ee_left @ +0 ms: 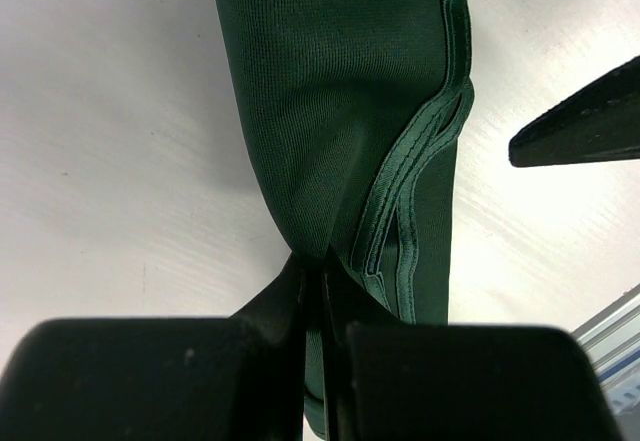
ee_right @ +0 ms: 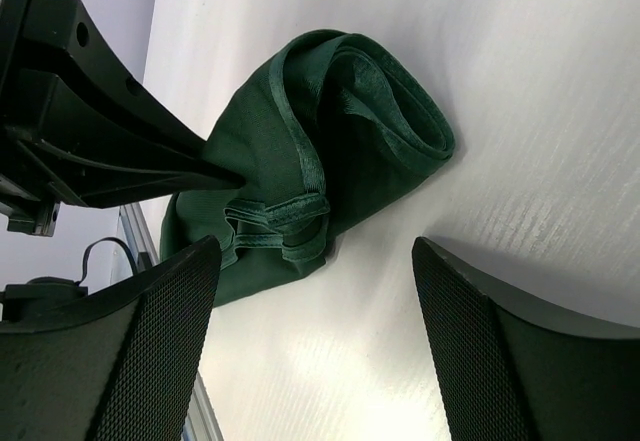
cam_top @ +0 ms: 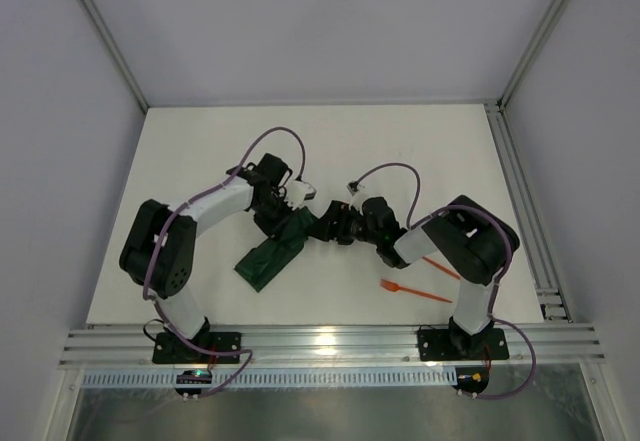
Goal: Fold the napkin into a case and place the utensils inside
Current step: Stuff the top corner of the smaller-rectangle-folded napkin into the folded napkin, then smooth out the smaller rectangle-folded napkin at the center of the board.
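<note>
The dark green napkin (cam_top: pixel 270 256) lies folded into a narrow band running diagonally across the table's middle. Its upper end is bunched and lifted. My left gripper (ee_left: pixel 322 261) is shut on a fold of the napkin (ee_left: pixel 340 91), the cloth pinched between its jaws; from above, the left gripper (cam_top: pixel 296 213) sits at the band's upper end. My right gripper (ee_right: pixel 315 251) stands wide open just short of the napkin's rolled end (ee_right: pixel 340 121), holding nothing; from above, the right gripper (cam_top: pixel 328 229) faces the left one. Two orange utensils lie at the right: a fork (cam_top: pixel 415 291) and another piece (cam_top: pixel 440 267) partly under the right arm.
The left gripper's black body (ee_right: pixel 90 131) fills the upper left of the right wrist view. One right finger (ee_left: pixel 590 121) pokes into the left wrist view. An aluminium rail (cam_top: pixel 320 343) runs along the near edge, another (cam_top: pixel 525 211) along the right side.
</note>
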`<act>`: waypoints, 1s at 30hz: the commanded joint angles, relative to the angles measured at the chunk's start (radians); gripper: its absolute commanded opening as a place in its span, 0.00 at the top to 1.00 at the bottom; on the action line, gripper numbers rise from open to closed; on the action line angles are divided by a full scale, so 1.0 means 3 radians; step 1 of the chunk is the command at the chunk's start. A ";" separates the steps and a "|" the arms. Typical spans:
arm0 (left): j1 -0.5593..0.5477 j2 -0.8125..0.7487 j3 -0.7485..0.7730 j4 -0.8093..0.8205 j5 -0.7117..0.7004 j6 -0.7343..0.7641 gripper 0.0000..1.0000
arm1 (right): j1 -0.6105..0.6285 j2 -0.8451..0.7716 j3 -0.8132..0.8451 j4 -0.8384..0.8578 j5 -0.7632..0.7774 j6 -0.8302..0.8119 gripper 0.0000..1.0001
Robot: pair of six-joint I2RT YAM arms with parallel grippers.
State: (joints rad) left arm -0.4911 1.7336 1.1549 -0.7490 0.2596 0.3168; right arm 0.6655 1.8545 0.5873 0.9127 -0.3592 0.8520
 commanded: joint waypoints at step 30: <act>-0.0377 0.0311 -0.0618 0.2890 -0.4035 0.2242 1.00 | -0.0342 -0.2209 -0.0475 -0.1534 0.0798 -0.1142 0.20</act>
State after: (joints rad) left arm -0.6060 1.7813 0.9798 -0.1402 -0.7895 0.8448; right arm 0.5697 1.2270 0.4541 0.4709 -0.1608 0.5411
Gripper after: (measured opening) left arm 0.019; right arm 0.802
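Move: The left gripper already pinches the folded napkin, whose middle lies about 4 cm back and 1 cm left of the fingers, some 2 cm lower; the clear table it goes over is roughly 12 cm ahead and 9 cm left. From the open right gripper the napkin's middle is about 9 cm left, 4 cm back and 3 cm down. The orange fork lies some 22 cm right and 13 cm back of that gripper, 4 cm down. Keep the left gripper shut on the napkin and, after a small lift, sweep it forward and left about 15 cm, dipping a little at the end; swing its fingers from pointing down to pointing forward, slanting down, some 70 degrees. Meanwhile draw the open right gripper up and right, away from the napkin, by about 12 cm. ##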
